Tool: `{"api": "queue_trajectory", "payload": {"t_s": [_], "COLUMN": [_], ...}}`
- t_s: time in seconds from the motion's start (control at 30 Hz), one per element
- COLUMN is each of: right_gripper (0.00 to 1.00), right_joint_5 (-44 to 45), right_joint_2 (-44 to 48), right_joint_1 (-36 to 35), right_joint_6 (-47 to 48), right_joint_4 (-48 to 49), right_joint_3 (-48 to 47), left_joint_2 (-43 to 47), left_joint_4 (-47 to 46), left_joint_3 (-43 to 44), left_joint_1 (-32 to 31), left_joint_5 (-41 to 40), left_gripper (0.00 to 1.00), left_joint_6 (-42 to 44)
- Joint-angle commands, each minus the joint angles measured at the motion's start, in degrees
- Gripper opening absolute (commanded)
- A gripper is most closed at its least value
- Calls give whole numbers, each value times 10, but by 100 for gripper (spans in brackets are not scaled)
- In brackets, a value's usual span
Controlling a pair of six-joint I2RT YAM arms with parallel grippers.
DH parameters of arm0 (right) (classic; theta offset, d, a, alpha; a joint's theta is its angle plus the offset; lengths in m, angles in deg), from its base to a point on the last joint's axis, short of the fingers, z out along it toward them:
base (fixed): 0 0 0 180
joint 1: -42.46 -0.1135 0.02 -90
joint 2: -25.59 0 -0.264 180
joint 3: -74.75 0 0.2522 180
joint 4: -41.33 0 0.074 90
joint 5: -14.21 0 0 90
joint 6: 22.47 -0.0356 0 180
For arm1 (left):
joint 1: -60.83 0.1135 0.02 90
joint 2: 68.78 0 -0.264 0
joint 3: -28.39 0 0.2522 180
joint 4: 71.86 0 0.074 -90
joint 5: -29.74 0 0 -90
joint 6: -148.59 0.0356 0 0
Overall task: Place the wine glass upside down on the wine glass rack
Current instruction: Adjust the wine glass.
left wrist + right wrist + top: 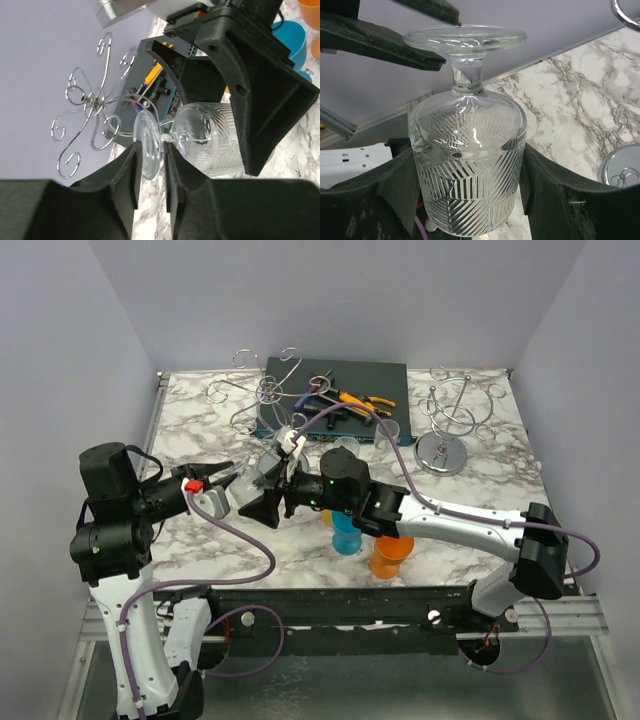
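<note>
The wine glass (470,170), clear with cut lines, is held in the air on its side over the marble table. My right gripper (470,200) is shut on its bowl, one finger on each side. My left gripper (151,170) comes from the left, its jaws closing around the glass's round foot (149,142). In the top view the glass (266,470) sits between the two grippers at mid-table. One wire wine glass rack (455,410) stands on a chrome base at the back right. Another wire rack (92,102) is at the back left.
A blue cup (347,535) and an orange cup (390,555) stand under the right arm near the front edge. A dark box (340,395) with pliers and other tools lies at the back centre. White walls close in three sides.
</note>
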Motion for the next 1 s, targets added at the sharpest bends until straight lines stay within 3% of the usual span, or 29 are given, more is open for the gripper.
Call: {"api": "queue_trajectory", "payload": {"t_s": [0.0, 0.13, 0.23, 0.27, 0.47, 0.67, 0.97], "right_gripper": [21, 21, 25, 29, 55, 99, 95], "right_joint_5": [-3, 1, -10, -11, 13, 29, 27], "right_joint_2": [-11, -21, -29, -31, -19, 2, 27], "right_joint_1": [-2, -2, -2, -2, -2, 0, 8], "right_joint_6": [-3, -12, -20, -24, -35, -42, -47], "right_joint_4": [46, 64, 74, 78, 89, 83, 127], "right_joint_3": [-35, -42, -44, -42, -12, 24, 63], "left_joint_2": [-29, -27, -30, -32, -9, 13, 17], "left_joint_4": [88, 89, 88, 88, 23, -45, -45], "left_joint_3": [27, 24, 27, 29, 9, -16, -16], "left_joint_1": [3, 4, 4, 3, 4, 4, 4], "left_joint_5": [16, 14, 17, 18, 7, 18, 23], "left_gripper": [27, 27, 3, 0, 0, 0, 0], "left_joint_6": [95, 102, 103, 107, 121, 120, 122]}}
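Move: The wine glass hangs foot-up in the right hand's grip, its middle only 2 cm or so to the left of and above the right hand. From the left hand, whose fingers straddle the foot, its middle is about 5 cm below, 4 cm right and 2 cm back. The rack stands roughly 17 cm ahead and 6 right of the left hand; the yellow goblet about 17 right and 4 ahead, the blue one some 23 right and 2 back, both far below. The left fingers shut on the rim of the wine glass's foot while that hand dips about 1 cm, then it rises by about as much as its wrist tips up some 10 degrees, keeping the pinch. The right hand, gripping the bowl, first shifts a good centimetre left towards the left hand, then spreads its fingers wide, lets go of the bowl and draws back to its right about 1.5 cm, the open fingers still either side of the glass. ##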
